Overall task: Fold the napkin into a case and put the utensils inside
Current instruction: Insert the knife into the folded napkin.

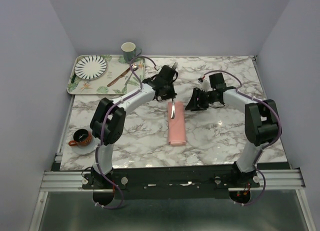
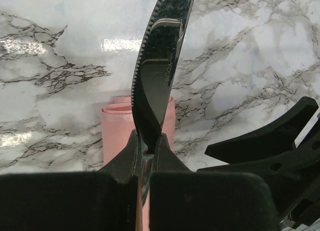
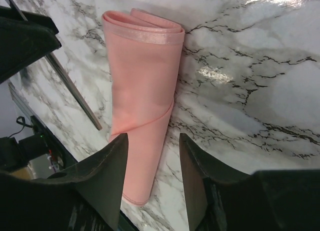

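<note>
The salmon-pink napkin (image 1: 176, 126) lies mid-table, folded into a narrow case (image 3: 145, 76) with its layered open end at the far side (image 2: 117, 123). My left gripper (image 1: 171, 97) hangs over that far end, shut on a silver table knife (image 2: 160, 66). The serrated blade sticks out past the fingertips (image 2: 131, 151). In the top view the knife (image 1: 172, 110) lies over the case's far end. I cannot tell whether it touches the cloth. My right gripper (image 3: 152, 141) stands open just right of the case (image 1: 193, 103), holding nothing. Its black fingers (image 2: 280, 136) also show in the left wrist view.
A patterned tray (image 1: 72, 88) at the back left carries a striped plate (image 1: 91, 66) and a brown-handled utensil (image 1: 117, 80). A green mug (image 1: 129, 51) stands on it. A dark cup on a saucer (image 1: 80, 137) sits near the left front edge.
</note>
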Robot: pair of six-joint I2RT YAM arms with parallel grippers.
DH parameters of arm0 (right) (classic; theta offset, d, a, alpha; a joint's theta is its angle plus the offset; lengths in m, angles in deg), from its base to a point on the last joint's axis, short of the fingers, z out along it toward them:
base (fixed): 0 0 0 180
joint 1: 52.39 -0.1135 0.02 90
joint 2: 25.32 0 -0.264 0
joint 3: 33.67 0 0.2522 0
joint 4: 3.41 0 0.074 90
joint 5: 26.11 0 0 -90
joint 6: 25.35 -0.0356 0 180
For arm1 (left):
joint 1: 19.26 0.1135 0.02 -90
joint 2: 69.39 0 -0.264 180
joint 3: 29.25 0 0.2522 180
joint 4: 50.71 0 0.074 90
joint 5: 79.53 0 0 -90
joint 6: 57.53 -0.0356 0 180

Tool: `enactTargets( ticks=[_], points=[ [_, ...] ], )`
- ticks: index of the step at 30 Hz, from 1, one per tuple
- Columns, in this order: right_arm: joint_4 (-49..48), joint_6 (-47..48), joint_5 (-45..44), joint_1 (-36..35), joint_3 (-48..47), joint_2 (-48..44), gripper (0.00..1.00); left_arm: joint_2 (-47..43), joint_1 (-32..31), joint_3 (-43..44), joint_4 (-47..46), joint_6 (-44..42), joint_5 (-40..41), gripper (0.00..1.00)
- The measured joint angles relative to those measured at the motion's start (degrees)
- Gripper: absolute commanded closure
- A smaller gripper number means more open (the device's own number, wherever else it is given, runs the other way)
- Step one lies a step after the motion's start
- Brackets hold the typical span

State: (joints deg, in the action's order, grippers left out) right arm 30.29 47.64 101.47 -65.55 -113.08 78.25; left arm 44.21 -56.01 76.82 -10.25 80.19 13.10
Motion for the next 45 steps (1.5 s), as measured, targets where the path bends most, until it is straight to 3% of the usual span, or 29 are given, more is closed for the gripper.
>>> enactTargets(
  ticks=[17, 26, 29, 36, 39, 45],
  points=[
    [-5.44, -3.19, 0.48, 0.0, -3.85, 10.01, 0.44, 1.53, -1.55, -6.16, -5.99, 1.42, 1.55, 1.0],
    [-7.76, -4.04, 6.27, 0.02, -9.31, 15.58, 0.46, 2.47, -1.62, -6.54, -6.56, 0.83, 1.53, 1.0],
    [-8.55, -4.44, 8.22, 0.02, -9.94, 16.81, 0.54, 2.67, -1.62, -6.49, -6.54, 0.52, 1.53, 1.0],
    [-9.64, -6.45, 9.14, 0.02, -9.94, 18.58, 0.94, 2.67, -1.62, -6.49, -6.47, 0.35, 1.42, 1.0],
    [-10.01, -7.37, 9.11, 0.02, -9.7, 18.69, 0.99, 2.67, -1.62, -6.49, -6.45, 0.37, 1.2, 1.0],
    [-11.43, -9.55, 9.11, 0.02, -8.96, 18.69, 0.99, 2.67, -1.62, -6.51, -6.05, 0.59, 0.33, 1.0]
  ],
)
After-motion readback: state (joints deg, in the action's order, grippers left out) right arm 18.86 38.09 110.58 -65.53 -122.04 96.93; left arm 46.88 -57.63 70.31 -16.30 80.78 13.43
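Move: From the empty right hand, the right rim of the napkin's far mouth is about 5 cm ahead, 4 left and 5 below; the napkin's middle is some 4 cm back, 7 left and 6 below. The left hand already holds the knife, handle pointing back and down; the mouth's middle lies roughly 1 cm ahead, 2 right and 10 below it. From the left hand, the fork is about 16 cm ahead, 2 left and 11 below. Right hand reaches forward, down, left and pinches the mouth's right rim; left lowers the knife about 5 cm. ##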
